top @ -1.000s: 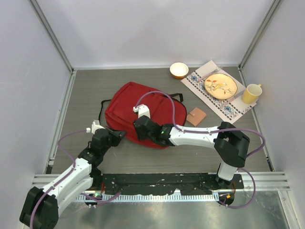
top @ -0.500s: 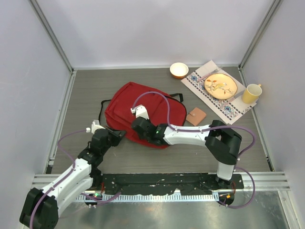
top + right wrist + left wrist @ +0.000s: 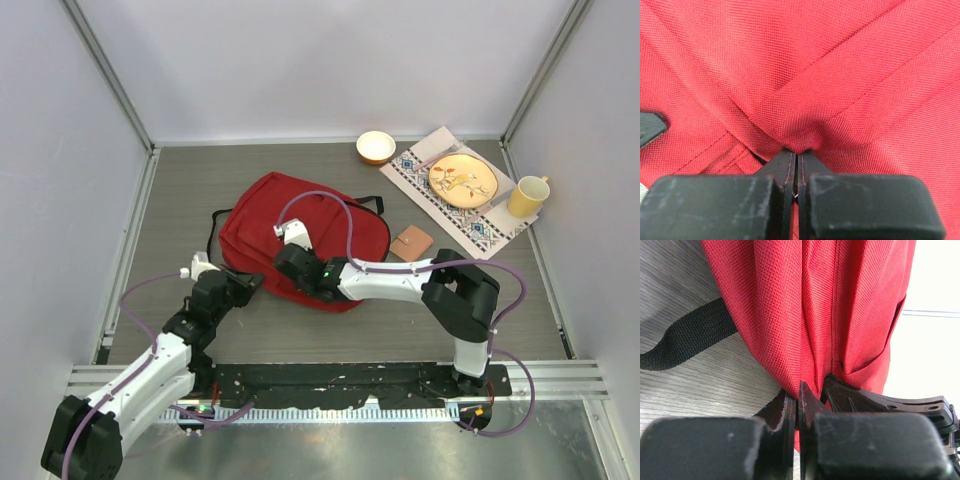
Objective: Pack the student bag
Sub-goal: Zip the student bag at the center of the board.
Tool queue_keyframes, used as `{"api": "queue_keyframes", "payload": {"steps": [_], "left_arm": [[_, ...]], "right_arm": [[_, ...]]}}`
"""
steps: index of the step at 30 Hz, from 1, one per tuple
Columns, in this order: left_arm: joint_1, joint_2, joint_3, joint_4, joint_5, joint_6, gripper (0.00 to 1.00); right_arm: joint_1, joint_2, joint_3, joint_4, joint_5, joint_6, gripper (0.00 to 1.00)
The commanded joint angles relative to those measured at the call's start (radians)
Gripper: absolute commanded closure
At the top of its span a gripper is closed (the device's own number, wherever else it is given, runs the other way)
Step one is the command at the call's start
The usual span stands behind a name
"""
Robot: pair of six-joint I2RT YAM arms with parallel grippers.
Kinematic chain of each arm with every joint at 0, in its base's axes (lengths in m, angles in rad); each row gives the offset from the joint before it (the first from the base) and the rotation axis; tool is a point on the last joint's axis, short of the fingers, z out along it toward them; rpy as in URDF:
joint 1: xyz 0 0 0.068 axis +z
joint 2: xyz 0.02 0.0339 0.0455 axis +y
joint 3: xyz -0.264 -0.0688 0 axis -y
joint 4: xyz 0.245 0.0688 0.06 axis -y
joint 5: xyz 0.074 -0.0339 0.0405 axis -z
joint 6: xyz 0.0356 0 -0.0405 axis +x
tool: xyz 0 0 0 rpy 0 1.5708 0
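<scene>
The student bag (image 3: 335,215) is a red fabric backpack lying flat in the middle of the table. My left gripper (image 3: 248,283) is at its near left edge and is shut on a pinch of the red fabric (image 3: 799,390). A black strap (image 3: 690,342) trails off to the left on the table. My right gripper (image 3: 285,263) rests on the bag's near left part, just right of the left one. It is shut on a puckered fold of the bag's fabric (image 3: 797,150). The bag (image 3: 815,65) fills the right wrist view.
A small brown square item (image 3: 411,243) lies just right of the bag. At the back right are an orange bowl (image 3: 375,146), a patterned mat (image 3: 480,228) with an orange plate (image 3: 462,180), and a yellow mug (image 3: 527,195). Walls enclose the table.
The right gripper has shifted slightly left over the bag and closed, pinching a fold of fabric. The left arm has not moved and keeps its grip.
</scene>
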Motion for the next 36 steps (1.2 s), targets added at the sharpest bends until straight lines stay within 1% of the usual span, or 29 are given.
{"api": "queue_keyframes", "payload": {"steps": [1,2,3,5,6,9,15,18,19,21,22,24,26,32,33,34,36], "left_arm": [[-0.004,-0.022,0.007,0.02,0.008,-0.002,0.88],[-0.004,-0.025,0.007,0.016,0.009,0.001,0.77],[-0.004,-0.029,0.009,0.002,0.009,0.004,0.61],[-0.006,-0.048,0.015,-0.033,0.014,0.01,0.44],[-0.006,-0.057,0.018,-0.047,0.012,0.01,0.32],[-0.006,-0.107,0.03,-0.124,0.031,-0.004,0.22],[-0.004,-0.21,0.099,-0.249,0.021,-0.041,0.14],[-0.004,-0.2,0.137,-0.254,0.026,-0.041,0.11],[-0.004,-0.169,0.144,-0.25,0.034,-0.038,0.11],[-0.004,-0.131,0.148,-0.207,0.057,-0.039,0.12],[-0.004,-0.079,0.148,-0.187,0.066,-0.041,0.11],[-0.006,-0.028,0.144,-0.106,0.087,-0.047,0.11],[-0.006,0.039,0.144,-0.026,0.106,-0.048,0.11],[-0.006,0.17,0.136,0.105,0.092,-0.048,0.12],[-0.006,0.188,0.127,0.132,0.094,-0.05,0.14],[-0.006,0.204,0.121,0.201,0.094,-0.054,0.15],[-0.006,0.257,0.121,0.241,0.095,-0.059,0.17]], "right_arm": [[-0.009,-0.056,0.0,0.061,0.043,0.015,0.99],[-0.009,-0.067,-0.011,0.065,0.04,0.023,0.99],[-0.009,-0.083,-0.024,0.082,0.037,0.039,0.99],[-0.009,-0.128,-0.069,0.106,0.038,0.063,0.99],[-0.009,-0.142,-0.083,0.114,0.043,0.076,0.99],[-0.009,-0.191,-0.141,0.157,0.044,0.128,0.99],[-0.009,-0.269,-0.248,0.274,0.026,0.231,0.99],[-0.009,-0.304,-0.293,0.327,0.009,0.25,0.99],[-0.009,-0.314,-0.31,0.337,0.008,0.25,0.99],[-0.009,-0.329,-0.319,0.358,-0.003,0.25,0.99],[-0.009,-0.34,-0.322,0.357,-0.006,0.248,0.99],[-0.009,-0.349,-0.33,0.37,-0.026,0.233,0.99],[-0.009,-0.358,-0.331,0.355,-0.037,0.225,0.99],[-0.005,-0.373,-0.339,0.283,-0.028,0.19,0.99],[-0.005,-0.378,-0.356,0.288,-0.046,0.187,0.99],[-0.005,-0.383,-0.365,0.297,-0.06,0.182,0.99],[-0.003,-0.389,-0.379,0.32,-0.101,0.184,0.99]]}}
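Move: Both hands already pinch the red cloth at the near side of the student bag. The bag edge the left goes for lies about 2 cm ahead and 3 cm right of that hand, and 4 cm left of the right hand, level with it. The bag's middle is some 9 cm ahead and 11 cm right of the left hand, 3 cm lower; the black strap lies about 12 cm ahead and 10 cm left, 5 cm below it. Left lets go, hops 3 cm rightward; right hand, still pinching, lifts cloth about 4 cm, rightward and back. ##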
